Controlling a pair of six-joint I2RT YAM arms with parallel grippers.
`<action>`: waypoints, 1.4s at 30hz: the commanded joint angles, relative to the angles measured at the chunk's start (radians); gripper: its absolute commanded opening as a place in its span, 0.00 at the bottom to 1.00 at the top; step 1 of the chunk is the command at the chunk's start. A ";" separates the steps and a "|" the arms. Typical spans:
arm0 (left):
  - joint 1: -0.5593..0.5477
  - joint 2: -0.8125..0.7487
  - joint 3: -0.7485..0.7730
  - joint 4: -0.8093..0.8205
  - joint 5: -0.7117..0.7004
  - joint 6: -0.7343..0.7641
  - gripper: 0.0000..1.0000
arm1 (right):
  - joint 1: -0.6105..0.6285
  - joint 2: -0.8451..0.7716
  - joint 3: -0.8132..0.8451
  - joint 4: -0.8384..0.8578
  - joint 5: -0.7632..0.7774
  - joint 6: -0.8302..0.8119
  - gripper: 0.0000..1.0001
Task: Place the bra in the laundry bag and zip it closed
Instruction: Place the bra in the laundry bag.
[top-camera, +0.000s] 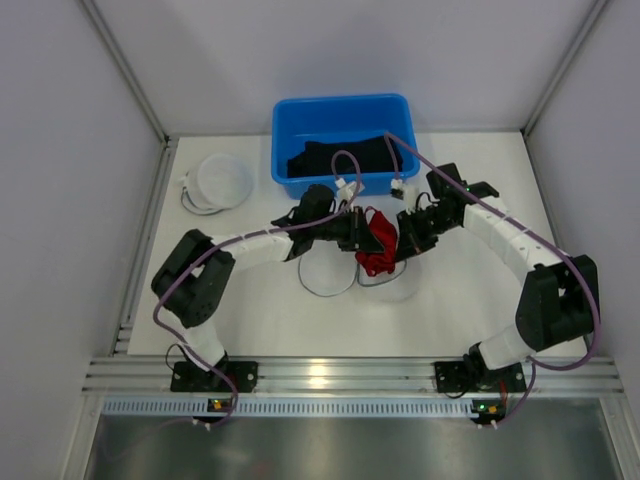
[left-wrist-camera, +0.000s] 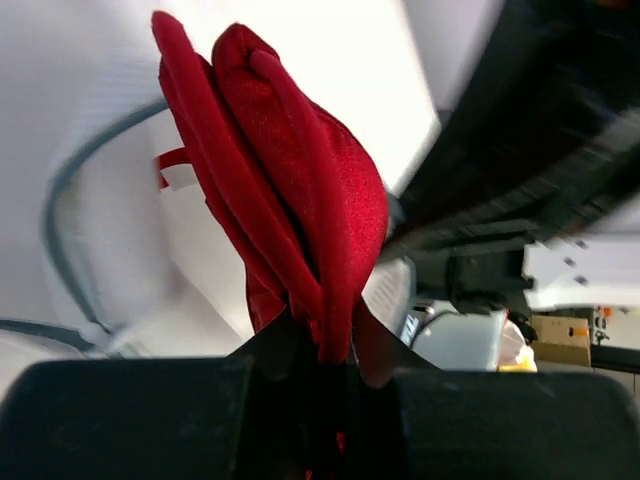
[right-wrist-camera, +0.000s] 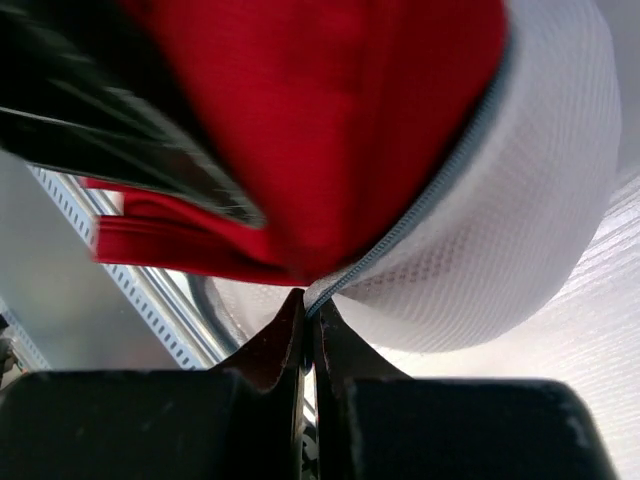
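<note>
The red bra (top-camera: 376, 243) hangs bunched at mid-table between both grippers. My left gripper (top-camera: 362, 232) is shut on the red bra (left-wrist-camera: 300, 210), whose folds rise from between the jaws. The white mesh laundry bag (top-camera: 335, 272) lies open on the table under the bra. My right gripper (top-camera: 404, 243) is shut on the bag's grey zipper edge (right-wrist-camera: 400, 245), with white mesh (right-wrist-camera: 520, 210) to the right and the red bra (right-wrist-camera: 330, 120) pressed just above it. The left gripper shows as a dark blur at the upper left of the right wrist view.
A blue bin (top-camera: 342, 112) with dark clothes (top-camera: 345, 155) stands behind the grippers. A second round white mesh bag (top-camera: 221, 181) lies at the back left. White walls enclose the table on three sides.
</note>
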 joint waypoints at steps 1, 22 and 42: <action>-0.033 0.080 0.071 0.071 -0.104 -0.026 0.00 | -0.005 -0.022 0.010 0.051 -0.014 0.008 0.00; -0.141 -0.121 0.097 -0.775 -0.954 0.363 0.00 | -0.076 -0.021 -0.002 0.092 -0.141 0.049 0.00; -0.345 0.060 0.283 -0.816 -1.096 0.357 0.48 | -0.073 0.048 -0.065 0.203 -0.199 0.149 0.00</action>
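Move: The bra is bunched in the left fingers, and the laundry bag's open pouch mouth lies only about 2 cm to that hand's right, 2 cm back and some 8 cm below. The bag's round lid lies flat about 11 cm to the left hand's left, 1 cm ahead. The blue bin is roughly 28 cm ahead and 7 cm left of it. For the right hand, already pinching the pouch rim, the mouth is about 6 cm left, 3 cm back and 5 cm below. The bra, still gripped, is taken down and a little right and forward by the left hand, then swept some 14 cm left with a dip and rise, and finally pushed a few centimetres back right and down into the pouch. Meanwhile the left wrist tips about 60 degrees until its fingers point nearly straight down, then the fingers part. The right hand keeps its pinch on the rim, tilting slightly and shifting only a couple of centimetres. ##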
